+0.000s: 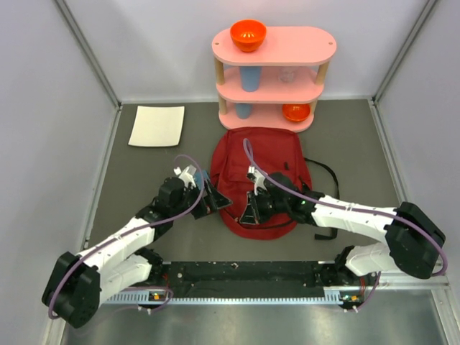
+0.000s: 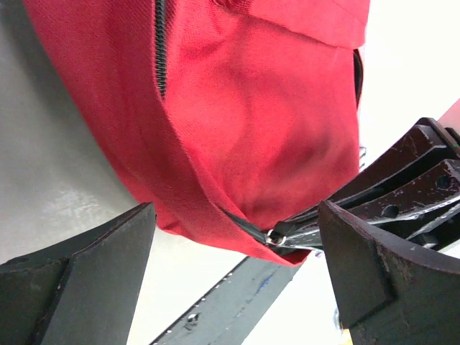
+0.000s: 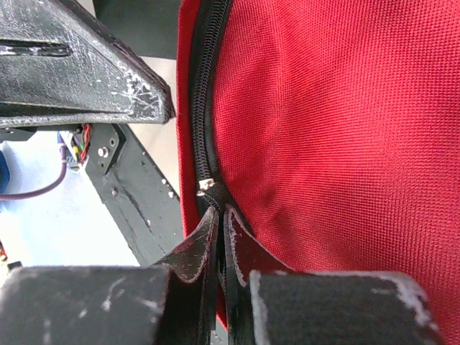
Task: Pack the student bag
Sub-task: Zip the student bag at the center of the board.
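The student bag (image 1: 262, 152) is a dark-red backpack lying flat in the middle of the table, with black straps trailing to its right. My right gripper (image 3: 221, 212) is shut on the black zipper pull (image 3: 215, 195) at the bag's near-left edge, just below the metal slider (image 3: 206, 185). My left gripper (image 2: 237, 277) stands open beside the bag's corner (image 2: 244, 136), with nothing between its fingers. In the left wrist view the slider (image 2: 276, 237) shows right in front of them. From above, the left gripper (image 1: 213, 195) sits at the bag's left edge and the right gripper (image 1: 251, 210) over its near part.
A pink three-tier shelf (image 1: 316, 44) stands behind the bag with an orange bowl (image 1: 248, 34) on top, blue cups (image 1: 249, 77) and another orange bowl (image 1: 295, 111) below. A white sheet (image 1: 157, 126) lies at the back left. Grey walls enclose the table.
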### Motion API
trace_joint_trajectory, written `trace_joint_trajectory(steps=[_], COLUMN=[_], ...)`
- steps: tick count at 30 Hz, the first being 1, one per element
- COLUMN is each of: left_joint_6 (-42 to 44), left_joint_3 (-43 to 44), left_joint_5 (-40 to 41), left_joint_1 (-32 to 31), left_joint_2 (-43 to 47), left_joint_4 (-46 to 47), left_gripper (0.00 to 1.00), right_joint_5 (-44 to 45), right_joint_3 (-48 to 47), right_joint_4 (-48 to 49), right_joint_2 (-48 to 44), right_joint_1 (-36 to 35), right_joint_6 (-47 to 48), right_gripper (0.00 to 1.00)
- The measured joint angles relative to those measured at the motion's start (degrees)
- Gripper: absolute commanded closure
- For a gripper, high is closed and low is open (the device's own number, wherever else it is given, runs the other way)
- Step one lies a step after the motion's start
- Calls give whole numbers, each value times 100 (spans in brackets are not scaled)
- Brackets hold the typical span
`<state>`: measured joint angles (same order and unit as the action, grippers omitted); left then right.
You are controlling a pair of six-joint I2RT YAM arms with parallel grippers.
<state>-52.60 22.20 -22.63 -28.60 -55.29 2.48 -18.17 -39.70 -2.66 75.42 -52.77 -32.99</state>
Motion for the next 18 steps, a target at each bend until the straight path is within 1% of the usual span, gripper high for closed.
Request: trace_joint_trajectory(steps=[4, 11, 12, 13, 15, 16, 18], left_joint_6=[-367, -688, -713, -721, -752, -754, -785], left_joint_3=[-13, 13, 13, 15, 17, 17, 17], left_joint_5=[136, 417, 433, 435, 444, 459, 483], left_joint_1=[-229, -490, -494, -494, -494, -494, -498], left_joint_2=[-39, -461, -492, -527, -619, -682, -798], left_joint_4=[205, 264, 291, 323, 404, 444, 529], left_gripper=[1, 1, 2, 12, 27, 44, 67], right_joint_5=[-4, 7, 9, 9, 11, 9, 7], right_joint_3=[-17, -17, -17, -17, -17, -17, -17], right_joint_4=[9, -2, -4, -4, -4, -4, -9], right_joint_2=[9, 7, 7, 7, -4, -15, -39], right_joint_1=[0, 0, 0, 0, 0, 0, 0], right_joint_6=[-2, -2, -2, -4, -7, -7, -7], right_gripper=[100, 100, 100, 100, 100, 100, 100])
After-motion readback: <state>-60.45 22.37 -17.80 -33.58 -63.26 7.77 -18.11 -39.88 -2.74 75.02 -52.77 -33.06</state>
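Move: The bag's near-left rim, by the open end of the zip, lies about 3 cm right of the left hand, 1 cm back and 3 cm below. From that hand the zipper pull is roughly 7 cm right, 4 back and 4 down; the bag's middle is 13 right, 9 ahead and 5 below. The right fingers already hold the pull, with the rim about 4 cm left and 3 ahead at their height. Straddling the bag's rim just short of the right fingertips, the left gripper starts to close on the cloth after easing about 2 cm right and 2 cm down, tipping slightly further down; its jaws are still about two-thirds open. The right hand stays put, shut on the zipper pull. ##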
